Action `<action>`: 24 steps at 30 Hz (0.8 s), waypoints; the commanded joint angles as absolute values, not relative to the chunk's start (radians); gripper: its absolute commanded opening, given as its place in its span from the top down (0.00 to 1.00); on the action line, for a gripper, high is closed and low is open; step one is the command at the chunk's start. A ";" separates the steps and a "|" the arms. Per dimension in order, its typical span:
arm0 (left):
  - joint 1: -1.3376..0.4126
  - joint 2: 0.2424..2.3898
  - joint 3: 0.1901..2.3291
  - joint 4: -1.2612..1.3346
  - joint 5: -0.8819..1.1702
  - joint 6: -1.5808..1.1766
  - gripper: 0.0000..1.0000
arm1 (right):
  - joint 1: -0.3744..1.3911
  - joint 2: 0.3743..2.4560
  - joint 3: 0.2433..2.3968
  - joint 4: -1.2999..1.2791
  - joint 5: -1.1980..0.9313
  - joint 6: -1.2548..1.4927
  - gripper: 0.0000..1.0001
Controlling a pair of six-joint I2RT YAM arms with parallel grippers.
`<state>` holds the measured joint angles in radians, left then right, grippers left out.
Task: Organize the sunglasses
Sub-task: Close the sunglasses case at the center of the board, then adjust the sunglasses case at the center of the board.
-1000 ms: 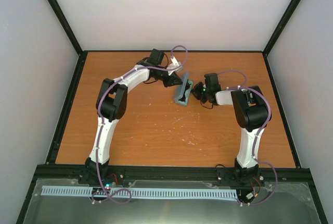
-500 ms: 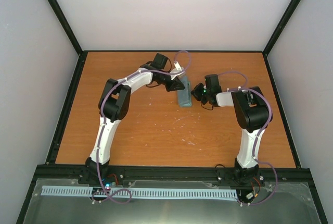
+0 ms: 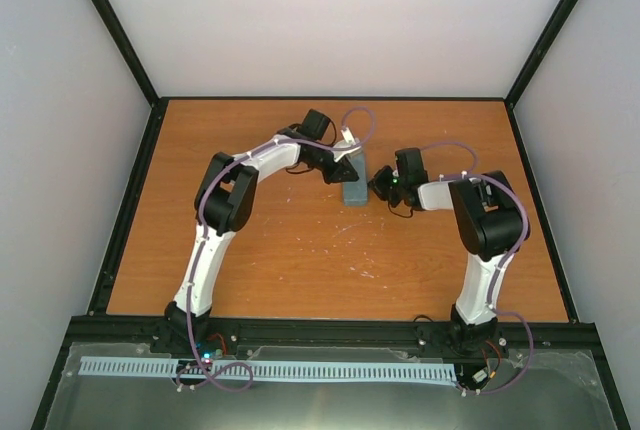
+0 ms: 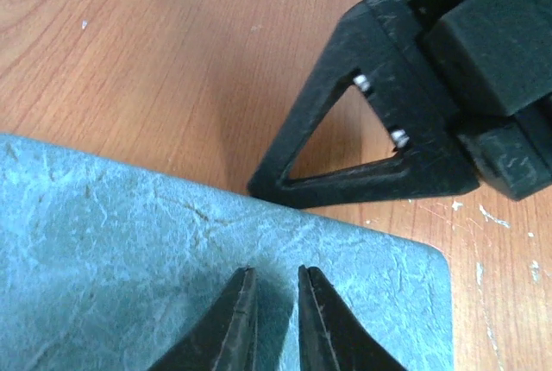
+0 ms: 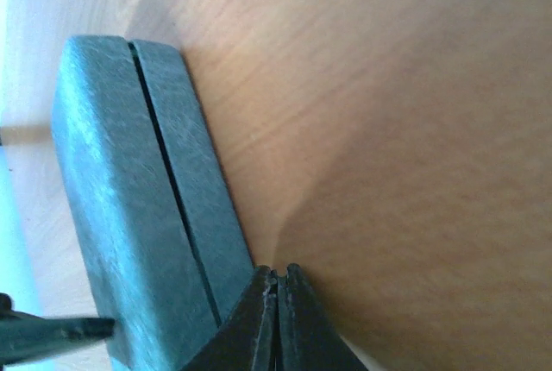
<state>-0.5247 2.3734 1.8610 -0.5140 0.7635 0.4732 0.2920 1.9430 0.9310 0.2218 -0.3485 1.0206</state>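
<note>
The grey-blue case (image 3: 353, 190) lies closed on the table's far middle, its lid seam showing in the right wrist view (image 5: 164, 172). The sunglasses are hidden in every view. My left gripper (image 3: 347, 166) rests its tips on the case's lid (image 4: 129, 233); the gripper (image 4: 274, 273) is open by a narrow gap with nothing between the fingers. My right gripper (image 3: 378, 187) is shut and empty, and in its wrist view the gripper (image 5: 278, 270) has its tips against the case's long side on the table. One black triangular finger of it (image 4: 371, 129) shows beside the case.
The wooden table (image 3: 300, 250) is bounded by a black frame (image 3: 125, 200) and white walls. A left fingertip (image 5: 52, 330) pokes in at the case's far side. Both arms reach in toward the case from left and right.
The case's lid, tilted up a second ago, has come down shut under my left gripper, which moved right and down with it. The right gripper stayed beside the case.
</note>
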 commanded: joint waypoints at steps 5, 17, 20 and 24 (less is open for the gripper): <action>-0.487 2.226 1.921 -0.583 0.697 0.500 0.80 | 0.245 1.822 0.840 -0.040 -0.198 0.943 0.97; -0.548 2.359 2.028 -0.605 0.740 0.447 0.81 | 0.184 1.758 0.787 0.010 -0.202 0.942 0.97; -0.560 2.361 1.950 -0.604 0.726 0.464 0.81 | 0.184 1.756 0.779 0.030 -0.209 0.952 0.97; -0.570 2.383 1.876 -0.630 0.694 0.497 0.81 | 0.183 1.751 0.773 0.039 -0.214 0.947 0.97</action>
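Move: The closed sunglasses case lies right under the left hand's nearly shut fingers, its middle about 2 cm ahead, 1 cm to the left and 3 cm below. The right gripper is level with the left hand, some 4 cm to its right and 4 cm lower, close beside the case's right long side. From the right hand, the case's middle is about 5 cm to the left, 2 cm ahead and roughly 1 cm above. The left hand comes up off the lid about 9 cm, drifting some 3 cm forward as it climbs, then turns back and sinks about 6 cm towards the case, fingers barely open and still clear of the lid. Meanwhile the right hand, fingers shut, leaves the case's right side and slides low over the table about 8 cm to the right and a little back, turning slightly clockwise, then stops there. ##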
